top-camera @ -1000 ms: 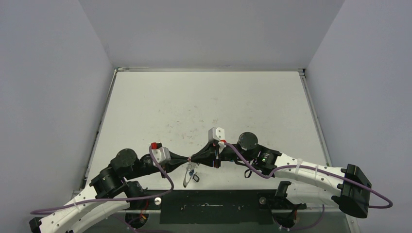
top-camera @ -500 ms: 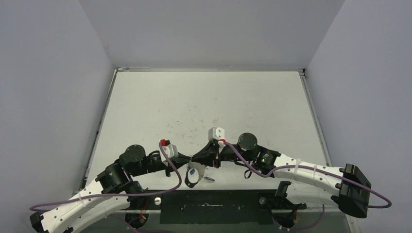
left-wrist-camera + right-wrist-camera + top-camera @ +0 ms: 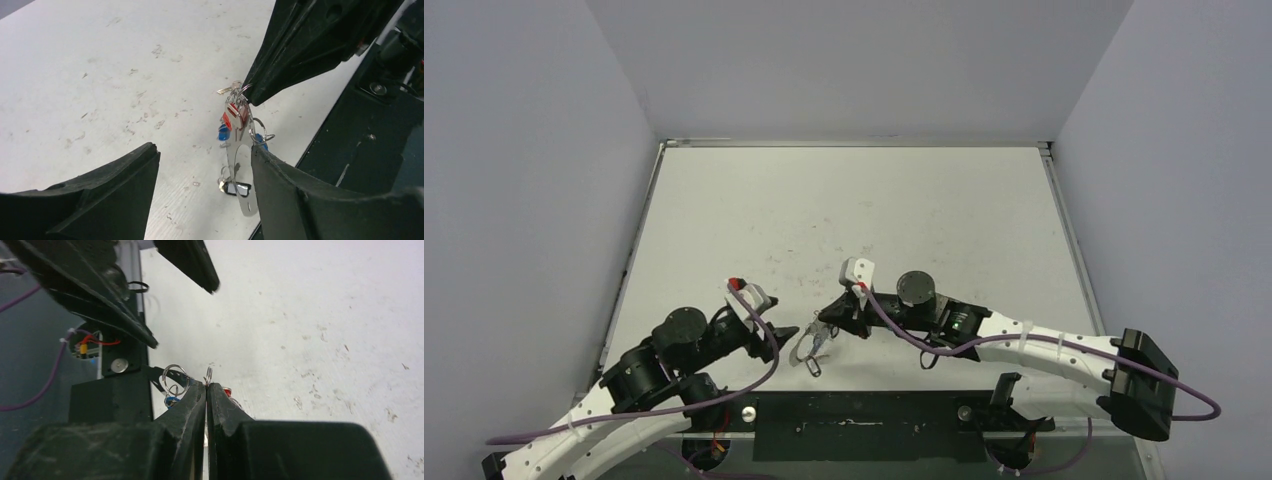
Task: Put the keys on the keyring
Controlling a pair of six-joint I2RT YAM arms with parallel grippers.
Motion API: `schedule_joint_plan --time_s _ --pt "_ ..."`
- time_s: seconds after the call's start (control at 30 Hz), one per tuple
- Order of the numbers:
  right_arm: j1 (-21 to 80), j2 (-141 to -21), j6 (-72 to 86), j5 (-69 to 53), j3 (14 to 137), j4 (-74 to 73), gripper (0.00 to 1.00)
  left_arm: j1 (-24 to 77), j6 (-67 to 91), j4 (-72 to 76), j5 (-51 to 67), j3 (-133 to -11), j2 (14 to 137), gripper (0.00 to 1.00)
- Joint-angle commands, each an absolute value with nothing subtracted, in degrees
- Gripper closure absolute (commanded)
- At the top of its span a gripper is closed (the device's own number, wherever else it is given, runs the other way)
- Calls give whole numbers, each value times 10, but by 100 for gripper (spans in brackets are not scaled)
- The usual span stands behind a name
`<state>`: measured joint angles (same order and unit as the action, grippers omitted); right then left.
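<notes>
The keyring (image 3: 248,207), a thin silvery hoop, hangs above the table from my right gripper (image 3: 247,97), whose fingers are shut on its top. On it hang the keys: a red tag (image 3: 231,114), a blue tag (image 3: 223,132) and small split rings. My left gripper (image 3: 204,151) stands open, with its right finger (image 3: 300,200) close beside the hoop. From above, the keyring (image 3: 808,350) dangles between the left gripper (image 3: 784,332) and the right gripper (image 3: 826,320). In the right wrist view my right gripper (image 3: 206,385) pinches a ring edge-on, with a blue tag (image 3: 171,401) to its left.
The black base plate (image 3: 854,425) lies along the near edge of the table, right below the hanging bunch. A small black and white tag (image 3: 235,188) hangs low on the hoop. The white table (image 3: 854,220) stretches away behind both arms, with walls on three sides.
My left gripper has opened, let go of the keyring and drawn back to the left. My right gripper has moved down a little with the keyring, which now hangs from it alone.
</notes>
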<state>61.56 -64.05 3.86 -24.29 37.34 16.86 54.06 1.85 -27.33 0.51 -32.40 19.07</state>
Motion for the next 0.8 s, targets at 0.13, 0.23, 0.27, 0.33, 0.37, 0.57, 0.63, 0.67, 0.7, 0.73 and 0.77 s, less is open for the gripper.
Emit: schedule_joint_plan --time_s 0.13,0.23,0.27,0.33,0.37,0.57,0.63,0.67,0.7,0.73,0.77 --pt "557 -775 64 -161 453 190 100 541 75 -307 -90 -359 185 20" --pt "525 -839 82 -174 488 191 98 541 92 -303 -87 -360 209 3" --pt "519 -861 84 -176 502 187 92 541 103 -302 -92 -360 217 3" --pt "512 -900 80 -178 528 180 85 541 130 -297 -113 -362 237 3" --pt "510 -917 81 -175 537 182 80 541 139 -290 -118 -361 246 3" --pt "498 -930 85 -127 544 215 33 540 248 -288 -203 -364 298 3" --pt "496 -906 71 -111 539 208 26 539 260 -298 -211 -370 320 3" --pt "496 -892 61 -103 534 201 23 539 273 -306 -222 -375 331 3" --pt "495 -878 53 -95 529 194 21 539 288 -316 -233 -377 341 3" --pt "494 -863 46 -87 521 188 18 538 302 -322 -239 -381 352 3" --pt "493 -846 40 -77 513 182 15 537 306 -325 -241 -383 363 3"
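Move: The right hand still pinches the metal keyring by its top edge. The ring's middle hangs about 9 cm below that hand, 2 cm back and 3 cm to its left. The bare landing spot lies roughly 12 cm ahead, 2 cm left and 20 cm down, and the loose blue-tagged key about 8 cm ahead, 15 cm right and 20 cm down. From the empty left hand, the keyring's middle is some 2 cm ahead, 5 cm right and 9 cm lower. The right fingers let go of the keyring after carrying it some 15 cm forward and about 10 cm down to open table, the wrist turning clockwise and tipping down; the hand then rises slightly as its fingers keep opening. The left hand, empty, goes forward and down about 5 cm each towards the landing spot, turning some 25 degrees counter-clockwise and spreading its fingers fully. ##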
